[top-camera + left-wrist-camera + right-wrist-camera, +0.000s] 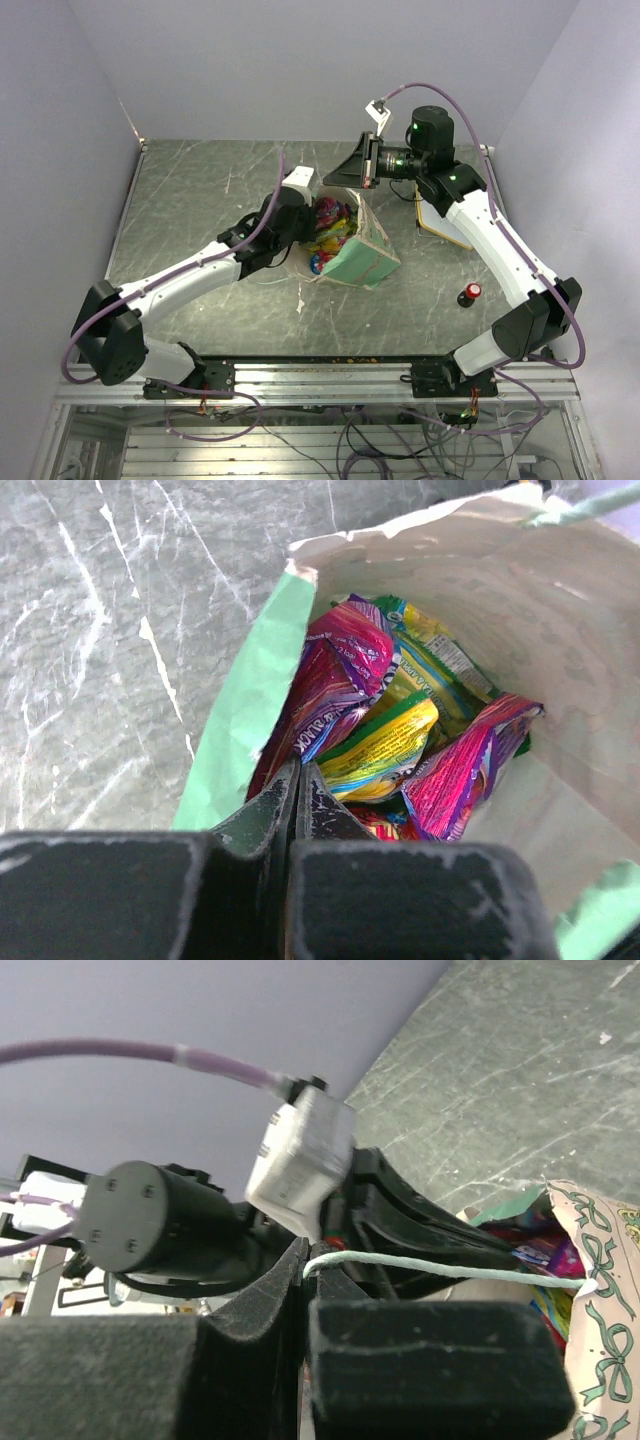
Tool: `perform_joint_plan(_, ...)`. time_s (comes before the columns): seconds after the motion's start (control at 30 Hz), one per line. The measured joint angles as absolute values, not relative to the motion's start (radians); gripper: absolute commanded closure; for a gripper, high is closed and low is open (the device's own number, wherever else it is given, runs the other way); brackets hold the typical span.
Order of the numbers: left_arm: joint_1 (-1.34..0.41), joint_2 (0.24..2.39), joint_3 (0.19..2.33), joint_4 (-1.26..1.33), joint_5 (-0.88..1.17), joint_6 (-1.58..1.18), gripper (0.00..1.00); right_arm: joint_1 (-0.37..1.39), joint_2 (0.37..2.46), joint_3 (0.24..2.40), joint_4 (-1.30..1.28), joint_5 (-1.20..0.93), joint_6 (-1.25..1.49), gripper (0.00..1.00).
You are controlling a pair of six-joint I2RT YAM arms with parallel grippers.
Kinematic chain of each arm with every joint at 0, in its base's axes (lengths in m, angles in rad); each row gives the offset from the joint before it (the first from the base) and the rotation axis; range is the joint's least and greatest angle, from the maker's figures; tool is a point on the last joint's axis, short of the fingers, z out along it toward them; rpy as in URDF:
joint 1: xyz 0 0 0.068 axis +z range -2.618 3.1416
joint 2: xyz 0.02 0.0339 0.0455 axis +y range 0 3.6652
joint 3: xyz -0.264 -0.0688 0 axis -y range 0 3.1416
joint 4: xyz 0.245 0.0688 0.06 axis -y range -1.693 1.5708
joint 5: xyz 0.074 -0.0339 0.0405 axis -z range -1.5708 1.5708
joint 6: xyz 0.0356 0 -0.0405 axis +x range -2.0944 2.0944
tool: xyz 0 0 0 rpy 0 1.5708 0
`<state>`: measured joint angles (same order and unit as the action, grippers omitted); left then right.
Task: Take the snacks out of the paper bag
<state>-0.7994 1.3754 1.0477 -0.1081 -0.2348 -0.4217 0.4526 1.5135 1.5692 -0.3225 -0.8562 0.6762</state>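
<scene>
The mint-green paper bag (362, 262) lies tilted on the table with its mouth toward my left arm. Its cream inside (520, 610) holds several shiny snacks (385, 745) in purple, yellow, green and red. My left gripper (298, 767) reaches into the mouth and is shut, its tips pinching the lower edge of a purple packet (340, 675). My right gripper (318, 1260) hangs above and behind the bag, shut on the bag's pale string handle (450, 1270), which runs taut to the bag's patterned rim (600, 1260). From above, the left gripper (312, 226) is at the snacks (330, 230).
A small red-capped black knob (469, 294) stands on the table right of the bag. A flat white board with a yellow edge (443, 228) lies under the right arm. Pale lavender walls close in the table on three sides.
</scene>
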Motion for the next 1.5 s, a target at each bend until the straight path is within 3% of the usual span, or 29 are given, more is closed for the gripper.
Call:
perform_joint_plan(0.63,-0.788,1.308,1.27,-0.459,-0.222,-0.704,0.93,0.377,1.512,1.573,-0.392,-0.807,0.621,1.0)
perform_joint_plan(1.3,-0.628,1.192,1.344,-0.471,0.089,-0.961,0.93,0.38,1.511,1.588,-0.433,-0.767,0.59,1.0)
perform_joint_plan(1.33,-0.627,1.2,1.357,-0.476,0.094,-0.96,0.92,0.38,1.511,1.588,-0.435,-0.765,0.588,1.0)
perform_joint_plan(1.4,-0.626,1.213,1.381,-0.483,0.099,-0.947,0.74,0.38,1.51,1.588,-0.437,-0.762,0.585,1.0)
perform_joint_plan(1.5,-0.625,1.224,1.404,-0.517,0.098,-0.929,0.61,0.38,1.508,1.588,-0.437,-0.762,0.585,1.0)
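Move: The purple snack pack is right at my left fingertips, its middle about 5 cm ahead, 2 cm right and 4 cm below. Deeper in the paper bag, the yellow pack lies some 4 cm ahead, 5 cm right and 7 cm down; a second purple pack is about 3 cm ahead, 8 cm right and 8 cm down. From my right hand, the first purple pack lies roughly 7 cm ahead, 2 cm left and 20 cm below. I draw my left hand up out of the paper bag's mouth, about 15 cm, easing back a little and left as its left side rolls down some 30 degrees and the fingers tip down; the nearly shut fingers come away from the purple snack pack and only start to part at the top. My right hand keeps its pinch on the bag's handle, shifting about 4 cm forward and right. ##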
